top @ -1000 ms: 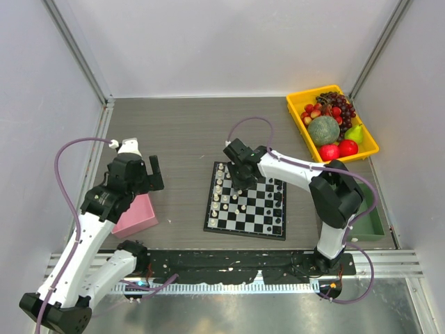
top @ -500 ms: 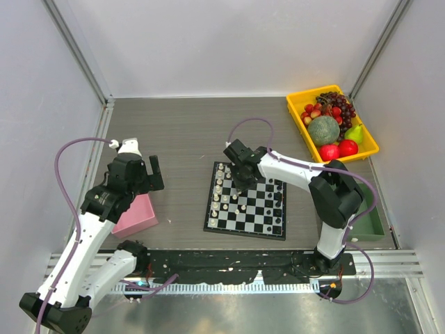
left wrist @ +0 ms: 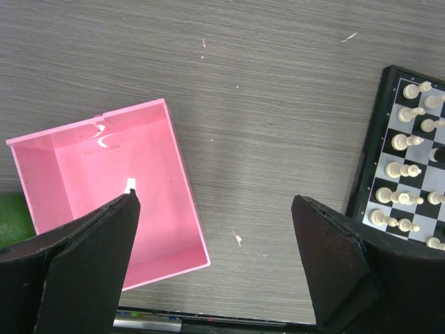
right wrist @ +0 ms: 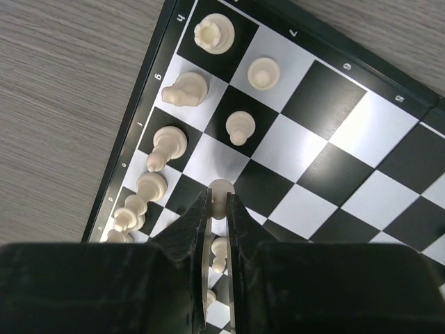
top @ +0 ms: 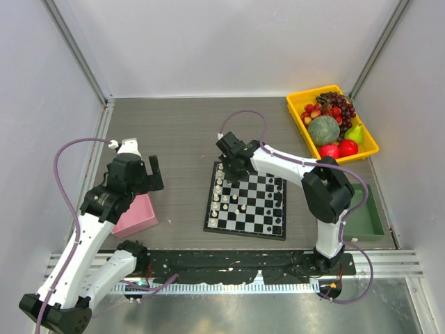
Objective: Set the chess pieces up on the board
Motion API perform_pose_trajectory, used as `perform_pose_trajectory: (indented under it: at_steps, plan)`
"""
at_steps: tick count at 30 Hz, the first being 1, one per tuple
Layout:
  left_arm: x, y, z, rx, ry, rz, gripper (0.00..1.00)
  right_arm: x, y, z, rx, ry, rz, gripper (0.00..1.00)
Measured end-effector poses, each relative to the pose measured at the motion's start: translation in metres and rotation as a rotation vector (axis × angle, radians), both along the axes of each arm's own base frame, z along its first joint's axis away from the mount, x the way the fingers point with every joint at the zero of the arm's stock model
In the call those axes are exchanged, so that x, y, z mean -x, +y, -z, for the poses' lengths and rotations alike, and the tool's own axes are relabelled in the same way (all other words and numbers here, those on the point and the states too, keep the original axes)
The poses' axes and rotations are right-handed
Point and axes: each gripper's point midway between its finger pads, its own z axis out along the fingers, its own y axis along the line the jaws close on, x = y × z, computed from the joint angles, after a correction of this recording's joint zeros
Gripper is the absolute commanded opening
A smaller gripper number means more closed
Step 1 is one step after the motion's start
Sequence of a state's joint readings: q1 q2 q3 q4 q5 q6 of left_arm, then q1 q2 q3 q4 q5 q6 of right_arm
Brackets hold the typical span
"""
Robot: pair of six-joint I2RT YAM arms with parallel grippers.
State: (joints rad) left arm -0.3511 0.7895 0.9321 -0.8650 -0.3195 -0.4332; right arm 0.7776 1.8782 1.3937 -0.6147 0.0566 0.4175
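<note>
The board (top: 259, 217) lies at the table's middle, with white chess pieces (top: 218, 189) lined along its left side and black ones (top: 278, 202) on its right. My right gripper (right wrist: 220, 198) hangs over the board's far left part, shut on a white pawn (right wrist: 220, 188). Beneath it stand a rook (right wrist: 214, 33), a knight (right wrist: 183, 90) and pawns (right wrist: 240, 127). My left gripper (left wrist: 215, 200) is open above bare table, between the pink box (left wrist: 104, 188) and the board's edge (left wrist: 375, 160). The box is empty.
A yellow tray (top: 297, 117) of fruit sits at the far right. A green bin (top: 370, 224) stands by the right arm's base. The pink box (top: 137, 217) is under the left arm, near the front edge. A green thing (left wrist: 10, 217) shows beside the box.
My right gripper has closed on a white pawn and moved with it toward the board's far left corner. The left arm has stayed put.
</note>
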Motion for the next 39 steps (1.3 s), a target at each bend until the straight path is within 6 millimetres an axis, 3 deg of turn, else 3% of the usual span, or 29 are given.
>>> perform_pose_trajectory:
  at_steps: [6,23,33,39]
  plan:
    - [0.0,0.001,-0.001,-0.001,-0.003,-0.002,0.99,0.002,0.006,0.015,0.024,0.023,-0.012,0.11]
    - [0.0,0.001,-0.001,-0.004,-0.003,0.0,0.99,-0.004,0.011,0.016,0.025,0.014,-0.008,0.16]
    - [0.0,0.001,-0.001,-0.004,-0.002,0.0,0.99,-0.003,0.013,0.016,0.019,0.018,-0.015,0.36]
    - [0.0,0.001,0.0,-0.004,-0.002,0.0,0.99,-0.002,0.01,0.003,0.011,0.002,-0.017,0.39]
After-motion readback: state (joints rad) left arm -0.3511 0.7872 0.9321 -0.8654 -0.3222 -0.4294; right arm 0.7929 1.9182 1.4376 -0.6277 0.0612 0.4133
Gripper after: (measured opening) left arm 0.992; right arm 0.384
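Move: The right hand holds a white pawn; its square on the board is about 1 cm to the left and 3 cm below. The next white pawn stands some 3 cm ahead of the hand and 1 cm left, the white bishop level with it and 3 cm left, and the white knight 2 cm ahead and 3 cm left. From the idle left hand that square is roughly 7 cm ahead, 23 cm right and 17 cm below. The right hand lowers the held pawn about 1.5 cm and slightly left onto its square, opens, begins rising. ##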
